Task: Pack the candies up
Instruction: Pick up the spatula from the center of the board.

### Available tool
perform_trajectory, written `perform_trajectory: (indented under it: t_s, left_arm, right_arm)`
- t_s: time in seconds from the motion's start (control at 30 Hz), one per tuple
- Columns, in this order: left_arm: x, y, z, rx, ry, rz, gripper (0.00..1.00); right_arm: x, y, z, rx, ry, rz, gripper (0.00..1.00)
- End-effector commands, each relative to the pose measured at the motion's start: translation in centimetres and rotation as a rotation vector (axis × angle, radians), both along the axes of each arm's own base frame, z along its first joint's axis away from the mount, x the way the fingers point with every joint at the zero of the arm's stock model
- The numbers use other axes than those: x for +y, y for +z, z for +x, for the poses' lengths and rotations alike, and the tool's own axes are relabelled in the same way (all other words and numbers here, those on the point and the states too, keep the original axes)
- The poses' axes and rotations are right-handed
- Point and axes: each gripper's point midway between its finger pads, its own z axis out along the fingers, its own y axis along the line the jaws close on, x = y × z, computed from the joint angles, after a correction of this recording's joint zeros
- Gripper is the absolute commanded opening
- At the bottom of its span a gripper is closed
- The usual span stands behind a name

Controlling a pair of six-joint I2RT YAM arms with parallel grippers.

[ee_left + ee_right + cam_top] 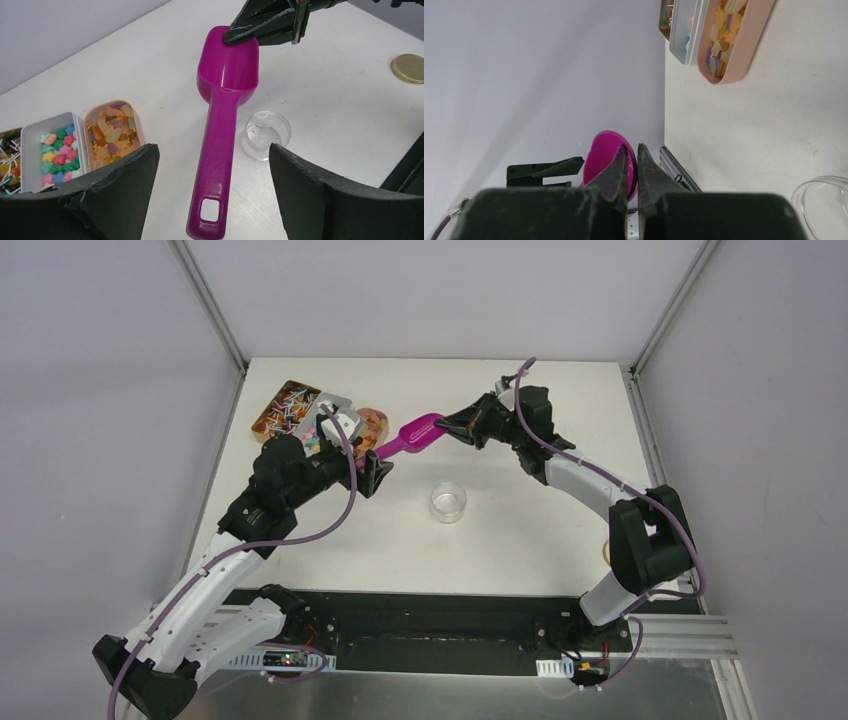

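Note:
The magenta scoop (225, 100) is gripped at the front rim of its bowl by my right gripper (237, 32), which is shut on it (632, 147). Its handle runs back between the wide-apart fingers of my left gripper (212, 150), which is open and touches neither side of it. In the top view the scoop (415, 435) spans the gap between the left gripper (372, 465) and the right gripper (445, 424). The candies lie at the back left: amber pieces (112, 132) in a pink oval tray, and pink, green and blue ones (57, 152) in a white tray. The scoop's bowl looks empty.
A small clear jar (448, 502) stands open mid-table, just right of the scoop handle (266, 134). Its gold lid (409, 67) lies far to the right. A brown tray of sticks (285, 405) sits at the back left corner, beside the candy trays.

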Motion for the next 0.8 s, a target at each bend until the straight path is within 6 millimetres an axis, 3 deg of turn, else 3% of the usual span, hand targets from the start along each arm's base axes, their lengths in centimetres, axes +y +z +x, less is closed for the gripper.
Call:
perform_trajectory:
  t_s: [0.0,0.23,0.33,0.5,0.57,0.7,0.77]
  left_arm:
    - [-1.0,1.2,-0.3,-0.071,-0.062,-0.023,0.80]
    - [-1.4,1.4,-0.5,-0.067,-0.078,-0.049,0.65]
    - [-1.6,1.4,-0.7,-0.066,-0.090,-0.058,0.35]
    - [-1.8,1.8,-1.1,-0.076,-0.114,-0.075,0.09]
    - [-1.9,2.0,-1.2,-0.078,-0.119,-0.078,0.00]
    - [-1.8,1.9,-1.5,-0.074,-0.118,-0.084,0.00]
    - [-1.6,1.9,-1.6,-0.074,-0.109,-0.088,0.00]
  right_arm:
    - [0.1,5.4,-1.4,-0.098,0.029,0.131,0.00]
    - [0.3,5.5,-2.4,-0.097,0.044,0.146,0.00]
    - [0.5,5.5,-2.8,-0.099,0.044,0.145,0.00]
    - [0.7,5.1,-3.5,-0.108,0.044,0.113,0.01]
    - [0.4,4.9,-3.7,-0.122,0.035,0.083,0.10]
    - [-1.1,5.0,-4.2,-0.173,-0.022,-0.019,0.40]
    - [-2.0,5.5,-5.1,-0.158,-0.031,-0.037,0.43]
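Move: The left hand's open fingers straddle the handle of the spatula, whose middle lies about 4 cm ahead and 6 cm to the right, nearly level. Below that hand by some 25 cm, the glass jar stands 17 cm right and 2 cm ahead, the gummy box 18 cm ahead and 4 cm left. The right hand still grips the bowl's rim, with the spatula's middle about 8 cm left and 4 cm back. Left hand eases 2 cm right and back and pinches the spatula handle; right draws 4 cm back-up, opening late. ##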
